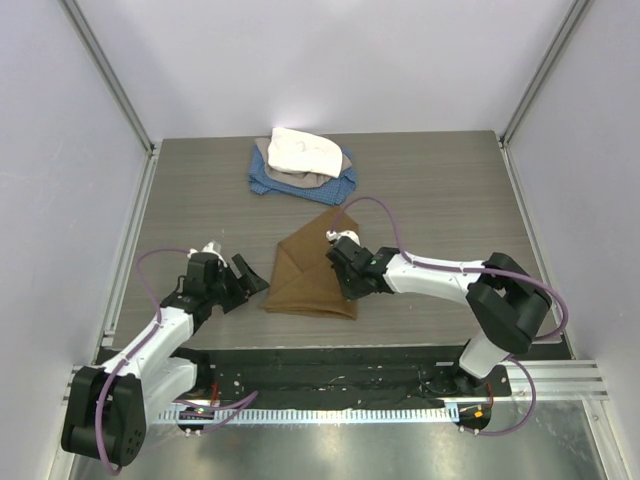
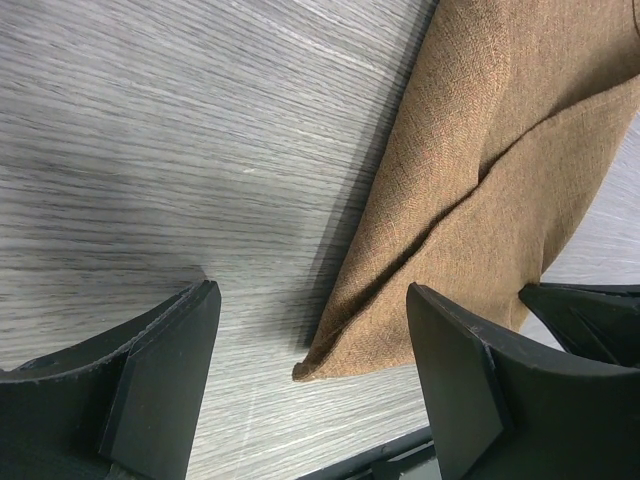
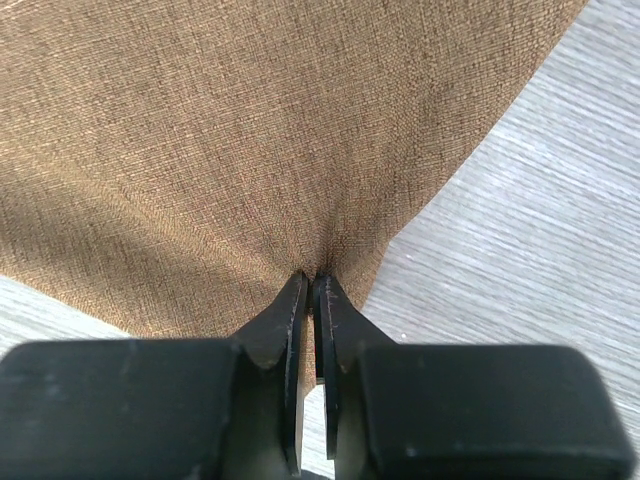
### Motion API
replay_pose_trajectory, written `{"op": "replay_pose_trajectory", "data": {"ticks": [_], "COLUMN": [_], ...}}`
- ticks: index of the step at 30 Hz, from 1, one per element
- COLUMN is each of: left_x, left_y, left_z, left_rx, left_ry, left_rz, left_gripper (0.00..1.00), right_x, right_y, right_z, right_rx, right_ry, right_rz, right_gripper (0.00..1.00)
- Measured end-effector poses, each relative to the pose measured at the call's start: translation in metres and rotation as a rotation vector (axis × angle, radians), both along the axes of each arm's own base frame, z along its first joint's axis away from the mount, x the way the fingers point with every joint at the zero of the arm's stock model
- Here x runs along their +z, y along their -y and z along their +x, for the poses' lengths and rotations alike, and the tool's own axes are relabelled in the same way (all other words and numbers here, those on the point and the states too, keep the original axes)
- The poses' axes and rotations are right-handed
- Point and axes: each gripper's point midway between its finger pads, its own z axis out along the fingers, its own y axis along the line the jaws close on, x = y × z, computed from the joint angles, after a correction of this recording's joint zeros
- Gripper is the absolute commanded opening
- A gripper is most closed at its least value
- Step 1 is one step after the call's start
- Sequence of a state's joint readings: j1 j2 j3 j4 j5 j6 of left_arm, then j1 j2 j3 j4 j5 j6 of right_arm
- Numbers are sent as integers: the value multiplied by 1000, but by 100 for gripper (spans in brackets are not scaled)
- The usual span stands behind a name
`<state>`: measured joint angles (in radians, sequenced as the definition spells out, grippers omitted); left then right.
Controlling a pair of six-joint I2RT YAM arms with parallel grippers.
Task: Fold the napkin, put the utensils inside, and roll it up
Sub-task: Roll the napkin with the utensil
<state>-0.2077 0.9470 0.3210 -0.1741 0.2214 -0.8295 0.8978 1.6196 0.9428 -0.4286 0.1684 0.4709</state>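
The tan-brown napkin (image 1: 305, 280) lies partly folded in the middle of the table, one flap laid over its right side. My right gripper (image 1: 342, 262) is shut on the napkin's right-hand part, and in the right wrist view the cloth (image 3: 250, 130) puckers into the tips of my right gripper (image 3: 312, 282). My left gripper (image 1: 252, 281) stands open just left of the napkin's near-left corner. In the left wrist view that corner (image 2: 305, 370) lies between the fingers of my left gripper (image 2: 312, 300), touching neither, and the napkin (image 2: 480, 180) spreads away to the right. The utensils are out of view.
A white cloth (image 1: 300, 150) lies on a blue cloth (image 1: 268, 183) at the back of the table. A black strip (image 1: 330, 362) runs along the near edge in front of the arm bases. White walls with metal rails (image 1: 135, 230) close in both sides.
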Motion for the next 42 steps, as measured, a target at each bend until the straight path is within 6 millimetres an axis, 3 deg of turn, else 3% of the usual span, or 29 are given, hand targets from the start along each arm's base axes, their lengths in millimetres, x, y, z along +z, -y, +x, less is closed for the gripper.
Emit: {"op": "replay_pose_trajectory", "data": {"ticks": [8,22,25,29,35,42], "left_x": [1,0,0,-2,-8,-13], "left_y": [1,6,9,19,26,28], "left_z": [0,-5,-6,-11,-18,-22], "left_rx": [-4,-22,-32,-60,-73,-68], "left_ry": [0,0,7,5,-27,-49], "left_rz": [-6,-31,-50,-76,-99,-111], "left_gripper": [80,78,75,60,48,42], "right_x": [9,-1,-1,-1,-1,-1], "right_y": [3,13,14,13,13,13], "right_z": [0,-5,-5,-5,-5,-5], "right_rx": [-5,-15,-15,-15,-15,-15], "right_ry": [5,-16,-16,-16,-16,-16], "right_rz": [25,3,3,3,4,4], "right_gripper": [13,9,9,9,9,9]}}
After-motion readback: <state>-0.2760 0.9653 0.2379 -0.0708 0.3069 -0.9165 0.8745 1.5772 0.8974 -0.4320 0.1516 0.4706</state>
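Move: The napkin's near-left corner lies some 3 cm back, 3 cm to the right and 3 cm below the open left hand. The napkin's middle is about 5 cm ahead and 12 cm to the right of that hand; its far corner is some 20 cm ahead and 17 cm right. From the right hand, already pinching the napkin's right side, the near-left corner is about 18 cm left and 2 cm back. Left hand slips 3 cm right, 2 back, then down, half-closing around napkin's near-left corner; right, still pinching, shifts 1 cm right. ##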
